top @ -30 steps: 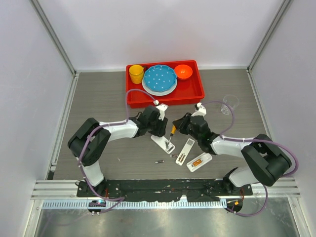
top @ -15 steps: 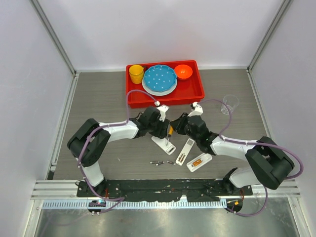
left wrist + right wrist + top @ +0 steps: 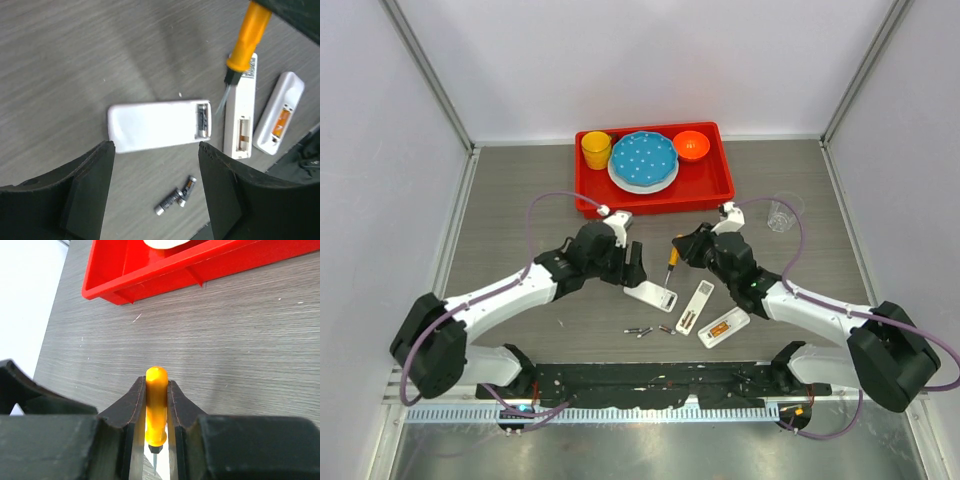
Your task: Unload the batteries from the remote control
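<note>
The white remote control (image 3: pixel 150 125) lies flat on the table, its battery bay at its right end uncovered. My left gripper (image 3: pixel 155 147) hangs open just above it, holding nothing; in the top view the left gripper (image 3: pixel 632 268) is at the remote control's (image 3: pixel 651 294) left end. Three small batteries (image 3: pixel 175 196) lie on the table in front of the remote, two of them touching, and show apart from it (image 3: pixel 642 331) from above. My right gripper (image 3: pixel 156 382) is shut on the orange-handled screwdriver (image 3: pixel 156 405), tip down over the remote's right end (image 3: pixel 671 263).
Two more white remote pieces (image 3: pixel 696 306) (image 3: pixel 724 327) lie to the right of the remote. A red tray (image 3: pixel 715 185) with a yellow cup, a blue plate and an orange bowl stands behind. A clear cup (image 3: pixel 781 213) is at the right.
My left gripper has opened and let go of the remote, which now lies flat and more level. The left arm has swung back to the left. The screwdriver has lifted slightly.
</note>
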`<state>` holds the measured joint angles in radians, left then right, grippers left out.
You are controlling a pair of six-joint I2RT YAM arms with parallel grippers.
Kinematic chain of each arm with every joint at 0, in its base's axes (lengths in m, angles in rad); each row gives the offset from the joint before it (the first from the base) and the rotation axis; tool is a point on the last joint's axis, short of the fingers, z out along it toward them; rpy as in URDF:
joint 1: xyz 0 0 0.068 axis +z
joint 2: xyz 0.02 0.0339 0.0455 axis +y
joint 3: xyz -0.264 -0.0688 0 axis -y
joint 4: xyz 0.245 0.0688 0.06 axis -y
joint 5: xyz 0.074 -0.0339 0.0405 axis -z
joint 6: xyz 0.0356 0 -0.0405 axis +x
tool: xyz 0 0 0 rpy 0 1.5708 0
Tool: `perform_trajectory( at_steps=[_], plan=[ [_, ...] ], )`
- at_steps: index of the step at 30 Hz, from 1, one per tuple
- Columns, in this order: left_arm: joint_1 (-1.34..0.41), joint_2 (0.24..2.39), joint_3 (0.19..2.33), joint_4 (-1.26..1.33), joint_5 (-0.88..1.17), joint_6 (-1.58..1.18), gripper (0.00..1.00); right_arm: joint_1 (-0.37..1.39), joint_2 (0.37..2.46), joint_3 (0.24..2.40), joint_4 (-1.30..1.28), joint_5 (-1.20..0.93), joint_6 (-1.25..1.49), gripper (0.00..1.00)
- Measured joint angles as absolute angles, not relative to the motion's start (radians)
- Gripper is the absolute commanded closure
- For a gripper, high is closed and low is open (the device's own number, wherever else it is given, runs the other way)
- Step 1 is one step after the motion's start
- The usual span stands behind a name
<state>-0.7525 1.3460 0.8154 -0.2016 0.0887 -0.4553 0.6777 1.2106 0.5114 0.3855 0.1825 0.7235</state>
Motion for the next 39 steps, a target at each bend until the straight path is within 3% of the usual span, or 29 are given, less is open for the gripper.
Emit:
perform_trajectory(
  at_steps=[7, 17, 29, 39],
  plan=[
    [-0.753, 1.227, 0.606, -0.126, 0.168, -0.649, 0.32, 0.628, 1.171, 0.475, 0.361, 0.181, 0.712, 0.99],
    [-0.753, 1.348, 0.510, 0.108, 0.265, -0.840, 0.31, 0.570, 1.123, 0.450, 0.334, 0.154, 0.713, 0.99],
    [-0.752, 1.685, 0.756, 0.238, 0.263, -0.828, 0.33, 0.559, 0.971, 0.424, 0.292, 0.152, 0.712, 0.99],
    [-0.748, 1.774, 0.904, 0.156, 0.217, -0.741, 0.30, 0.559, 1.046, 0.395, 0.311, 0.119, 0.713, 0.99]
  ],
)
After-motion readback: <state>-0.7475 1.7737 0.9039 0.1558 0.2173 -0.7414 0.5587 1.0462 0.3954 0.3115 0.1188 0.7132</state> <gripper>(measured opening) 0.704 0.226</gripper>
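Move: From the left gripper, the remote control with the open battery bay lies about 5 cm to the right, roughly level fore and aft, and some 9 cm below. The loose batteries lie 9 cm back and 4 cm right of that gripper, the narrow white remote 15 cm right and 3 cm back, all at table height. From the right gripper, the remote control lies about 6 cm left, 4 cm back and 12 cm down. Bring the left gripper back and down behind the remote control, about 6 cm back and 5 cm lower, rolling the wrist some 20 degrees. Then sweep right and forward, low over the table, with the fingers kept open, pushing the remote control's plain end forward. Shift the right gripper about 5 cm right, still gripping the screwdriver. ##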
